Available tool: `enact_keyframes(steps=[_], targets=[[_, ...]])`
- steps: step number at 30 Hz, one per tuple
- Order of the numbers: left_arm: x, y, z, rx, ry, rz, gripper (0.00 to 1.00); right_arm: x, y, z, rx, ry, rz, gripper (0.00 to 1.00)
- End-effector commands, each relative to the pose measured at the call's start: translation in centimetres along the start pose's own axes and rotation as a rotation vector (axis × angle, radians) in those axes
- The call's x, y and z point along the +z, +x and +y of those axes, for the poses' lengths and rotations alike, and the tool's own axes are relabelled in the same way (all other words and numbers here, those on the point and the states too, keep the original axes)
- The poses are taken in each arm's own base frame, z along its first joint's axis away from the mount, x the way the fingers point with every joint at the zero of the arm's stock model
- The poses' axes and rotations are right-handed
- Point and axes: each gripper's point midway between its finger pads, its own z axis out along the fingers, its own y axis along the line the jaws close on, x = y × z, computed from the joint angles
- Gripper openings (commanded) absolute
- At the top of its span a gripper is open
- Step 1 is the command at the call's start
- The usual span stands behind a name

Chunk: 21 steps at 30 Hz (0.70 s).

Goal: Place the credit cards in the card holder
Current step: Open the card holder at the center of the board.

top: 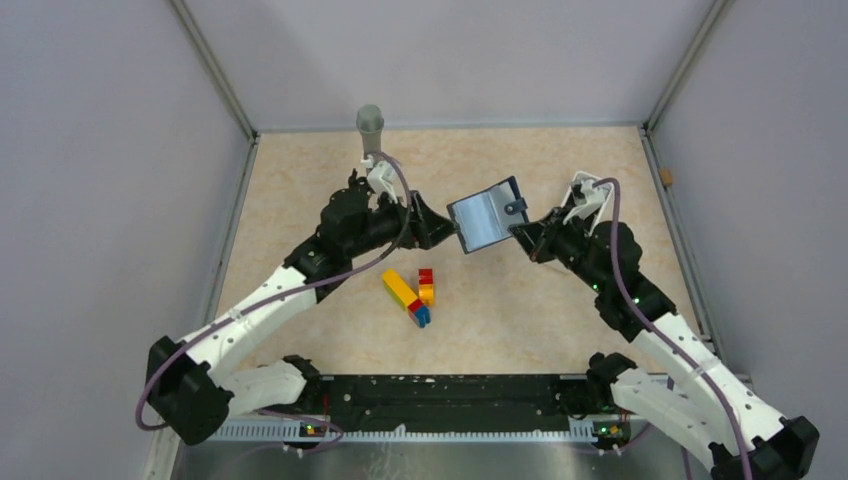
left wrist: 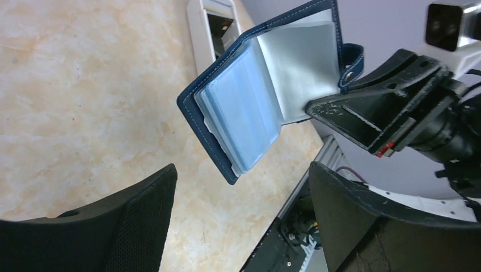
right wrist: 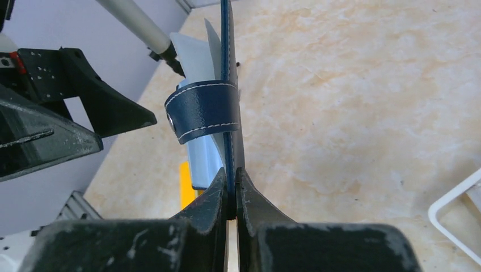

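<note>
The navy card holder hangs open above the table, its pale blue inner sleeves fanned out and its snap strap loose. My right gripper is shut on the edge of its navy cover, seen from above at the holder's right. My left gripper stands open just left of the holder, nothing between its fingers; the holder's lower corner hangs just ahead of them. The credit cards are hidden or out of view.
Coloured toy bricks lie on the table below the holder; a yellow one shows under it. A white tray lies beneath the right arm, its rim near my right gripper. A grey cylinder stands at the back.
</note>
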Motion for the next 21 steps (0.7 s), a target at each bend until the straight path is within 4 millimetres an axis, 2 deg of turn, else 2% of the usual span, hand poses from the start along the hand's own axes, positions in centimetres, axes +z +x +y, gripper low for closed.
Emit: enact_keyframes(steps=[1,5,9,17,21], targets=[[-2.7,-2.0,-3.2,-0.001,0.136,-0.09,0.85,-1.6,-4.4,4.4,0.086,-0.166,-0.118,0.0],[-4.1,-2.1,-4.3,-0.002,0.218,-0.104,0.76,-2.8,-5.8,6.6,0.134,-0.267,-0.165,0.0],[-4.5,-1.6,-4.4,-0.007,0.241,-0.096,0.67,-3.7,-6.8,8.3,0.16,-0.347,-0.182,0.0],[-5.2,-1.9,-6.0,-0.007,0.327,-0.107,0.66,-4.5,-7.1,10.0,0.173,-0.44,-0.18,0.0],[-5.4,-2.0,-6.3,-0.005,0.341,-0.12,0.56,-4.7,-7.2,10.4,0.18,-0.46,-0.175,0.0]])
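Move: The card holder, already open and held by its right cover in the right gripper, has its middle about 7 cm right of the empty left hand, 2 cm ahead and 2 cm higher; from the right hand it is about 6 cm left, 3 cm ahead and 2 cm up. On the board, some 20 cm below, the red-and-yellow blocks lie 6 cm left of the left hand and 2 cm back. The white box stands roughly 16 cm right of the right hand and 15 cm farther out. Keep the card holder pinched in the right gripper and raise it about 8 cm, drawing it back and a little left, while rolling its left side up and turning counter-clockwise, some 20 degrees in all. Bring the open left gripper back and up some 4 cm each, drifting slightly left, roll its left side down and narrow its fingers partway around the holder's free left edge. ##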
